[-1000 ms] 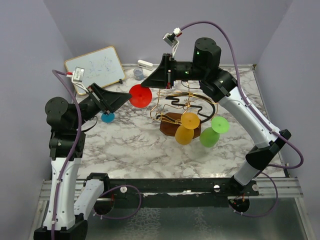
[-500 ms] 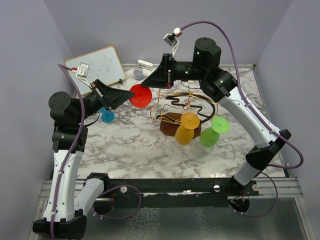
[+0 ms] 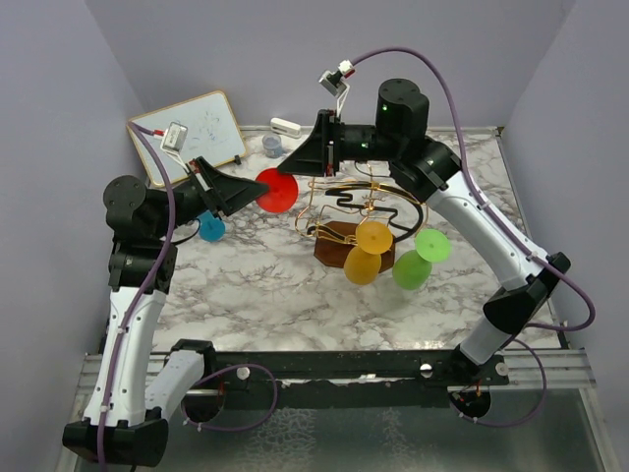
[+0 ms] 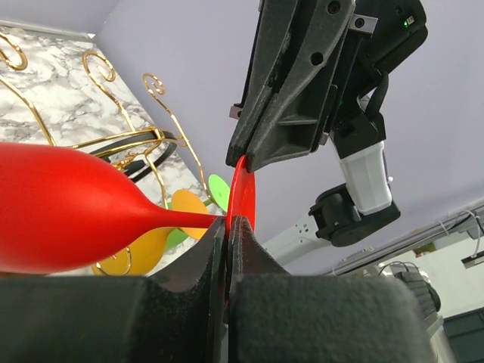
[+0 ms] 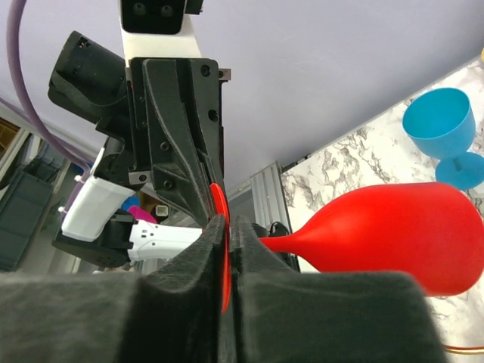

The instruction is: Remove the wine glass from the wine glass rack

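Note:
The red wine glass point(image 3: 276, 190) hangs in the air just left of the gold wire rack point(image 3: 346, 200) on its brown base point(image 3: 334, 246); from above only its round foot shows. My left gripper point(image 3: 257, 194) is shut on the foot's left edge. My right gripper point(image 3: 291, 162) is shut on its far edge. In the left wrist view my gripper point(image 4: 228, 223) pinches the foot point(image 4: 243, 193), with the bowl point(image 4: 60, 204) to the left. In the right wrist view my gripper point(image 5: 227, 223) pinches the foot point(image 5: 218, 198), with the bowl point(image 5: 401, 234) to the right. I cannot tell whether the glass touches a hook.
Orange point(image 3: 374, 236), yellow point(image 3: 362, 266) and green point(image 3: 423, 246) glasses hang on the rack's front right. A blue glass point(image 3: 211, 229) stands on the marble table under my left arm. A whiteboard point(image 3: 192, 133), a white eraser point(image 3: 285, 126) and a small grey cup point(image 3: 271, 146) lie at the back left.
My left arm's elbow has risen and swung toward the middle while its gripper stays on the red foot. The right arm has shifted slightly left. The red glass has barely moved.

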Motion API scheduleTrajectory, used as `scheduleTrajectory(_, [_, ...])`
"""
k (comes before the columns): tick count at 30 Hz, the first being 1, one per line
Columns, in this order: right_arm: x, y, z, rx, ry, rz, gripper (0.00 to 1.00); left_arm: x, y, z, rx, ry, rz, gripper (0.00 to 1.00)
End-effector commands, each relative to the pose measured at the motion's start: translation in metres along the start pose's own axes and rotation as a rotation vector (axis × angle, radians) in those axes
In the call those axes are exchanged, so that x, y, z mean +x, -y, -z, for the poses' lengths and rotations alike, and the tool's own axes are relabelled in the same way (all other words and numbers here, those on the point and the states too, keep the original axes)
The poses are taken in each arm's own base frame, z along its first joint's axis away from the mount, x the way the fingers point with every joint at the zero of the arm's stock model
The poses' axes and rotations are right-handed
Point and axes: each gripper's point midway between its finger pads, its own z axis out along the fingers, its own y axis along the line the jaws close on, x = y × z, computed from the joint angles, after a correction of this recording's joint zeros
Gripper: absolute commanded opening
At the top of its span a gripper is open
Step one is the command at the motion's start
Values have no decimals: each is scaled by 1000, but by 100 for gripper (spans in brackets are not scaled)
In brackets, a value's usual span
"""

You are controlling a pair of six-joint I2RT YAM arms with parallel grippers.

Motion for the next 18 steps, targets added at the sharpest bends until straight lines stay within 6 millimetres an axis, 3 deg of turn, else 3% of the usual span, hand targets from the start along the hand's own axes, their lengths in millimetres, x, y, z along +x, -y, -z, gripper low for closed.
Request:
scheduleTrajectory(1, [3,-3,8,21,19,18,18,5,5,1,32,-26,-84,0])
scheduleTrajectory(3, [8,-4,14,39,16,31,29,5,5,2,32,-22,-116,0])
scheduleTrajectory(6, [18,-6,27,65,2,63,35,7,11,5,64,-23,-170,0])
scheduleTrajectory(12, [47,-28,49,-1,-90,139,38,18,24,8,147,-109,-232,0])
scheduleTrajectory(18, [64,-39,47,-109,-197,146,36,24,26,10,157,-164,-267,0])
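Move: The red wine glass, bowl hanging down and tipped forward, already has its foot pinched by both grippers. Its middle lies about 5 cm ahead, 1 cm right and 8 cm below the left hand, and 1 cm ahead, 2 cm left and 8 cm below the right. From the left hand, the blue wine glass stands some 17 cm left, 8 cm ahead, 23 cm lower; the yellow glass hangs about 20 cm right, 5 cm back, 19 cm lower. Hand the red wine glass over: open the right gripper to about a third, let its fingers come off the foot as the hand dips some 3 cm, then draw it back and right about 7 cm in all, rising slightly. Keep the left fingers pinched on the foot, easing back 2 cm and tilting the wrist about 10 degrees so the bowl swings forward and up. ##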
